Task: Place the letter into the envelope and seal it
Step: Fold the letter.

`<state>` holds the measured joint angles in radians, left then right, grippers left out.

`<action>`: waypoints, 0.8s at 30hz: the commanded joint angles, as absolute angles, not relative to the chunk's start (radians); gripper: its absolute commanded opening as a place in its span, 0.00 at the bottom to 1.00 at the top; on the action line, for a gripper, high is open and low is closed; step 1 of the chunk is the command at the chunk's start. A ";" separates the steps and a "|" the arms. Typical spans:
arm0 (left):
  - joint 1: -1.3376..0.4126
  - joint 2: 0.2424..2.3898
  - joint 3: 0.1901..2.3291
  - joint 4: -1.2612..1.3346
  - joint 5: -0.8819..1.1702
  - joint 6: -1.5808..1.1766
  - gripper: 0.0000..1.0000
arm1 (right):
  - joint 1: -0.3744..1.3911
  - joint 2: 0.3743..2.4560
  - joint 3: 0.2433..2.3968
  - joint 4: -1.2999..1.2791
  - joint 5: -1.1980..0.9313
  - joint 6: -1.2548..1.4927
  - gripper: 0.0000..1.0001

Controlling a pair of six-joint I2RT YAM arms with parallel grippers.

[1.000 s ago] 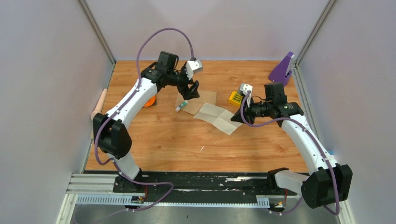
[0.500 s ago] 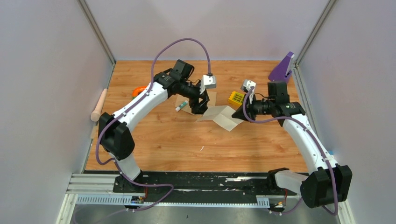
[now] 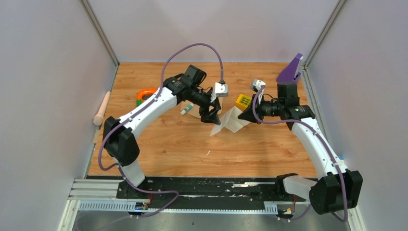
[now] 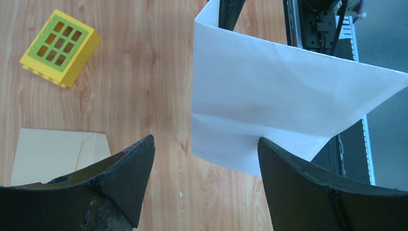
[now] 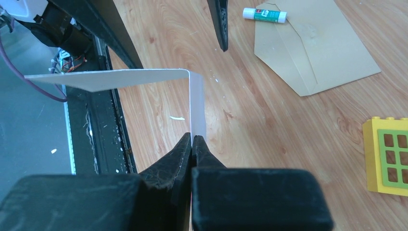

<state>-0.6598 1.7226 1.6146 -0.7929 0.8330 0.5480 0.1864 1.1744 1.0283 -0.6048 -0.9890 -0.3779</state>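
The letter [image 3: 231, 120], a white creased sheet, is lifted off the table and stands bent. My right gripper [image 5: 192, 137] is shut on its near edge, and the sheet [image 5: 120, 79] folds away to the left beyond the fingertips. My left gripper [image 4: 206, 142] is open just left of the letter [image 4: 279, 106], its jaws wide apart with the sheet's lower edge just beyond them and nothing gripped. The tan envelope [image 5: 312, 53] lies flat on the wood with its flap open; a corner of the envelope [image 4: 53, 154] shows beside the left finger.
A glue stick [image 5: 264, 15] lies at the envelope's edge. A yellow-green brick [image 3: 242, 101] sits behind the letter. An orange ring [image 3: 144, 94] and a wooden peg [image 3: 102, 108] lie at the left, and a purple block [image 3: 290, 71] at the back right.
My left arm has swung right from above the envelope to the letter, staying open. My right gripper has raised the already lifted letter slightly, and the sheet is now more sharply bent.
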 commanded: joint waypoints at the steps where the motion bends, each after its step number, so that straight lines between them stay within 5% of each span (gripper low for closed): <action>1: -0.685 1.729 1.634 -0.794 0.855 0.561 0.87 | 0.181 1.155 1.050 -0.558 -1.053 -0.346 0.00; 14: -0.726 1.790 1.678 -0.826 0.858 0.567 0.83 | 0.174 1.118 1.040 -0.559 -1.152 -0.345 0.00; 24: -0.727 1.798 1.696 -0.847 0.886 0.569 0.38 | 0.171 1.126 1.032 -0.560 -1.141 -0.357 0.00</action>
<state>-0.7216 1.7973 1.6547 -0.8326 0.8436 0.5598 0.1753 1.1389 1.0283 -0.5995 -1.1107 -0.3489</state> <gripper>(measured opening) 0.449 0.011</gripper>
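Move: The right hand still pinches the letter, whose middle lies about 4 cm to its left and 2 cm back, level with it. From the open left hand the letter's middle is some 5 cm to the right, 2 cm back and about 1 cm lower. The envelope lies about 9 cm ahead of the left hand and 6 cm left; the yellow block 11 cm ahead and 12 cm right, both some 13 cm below. Keeping its pinch on the letter, the right hand draws it back and lifts it, about 2 cm each way, with a slight turn. The left hand eases back, right and down by roughly 2 cm each to set its open fingers either side of the creased end nearest it, then shuts them about halfway around the paper while rising a touch. ##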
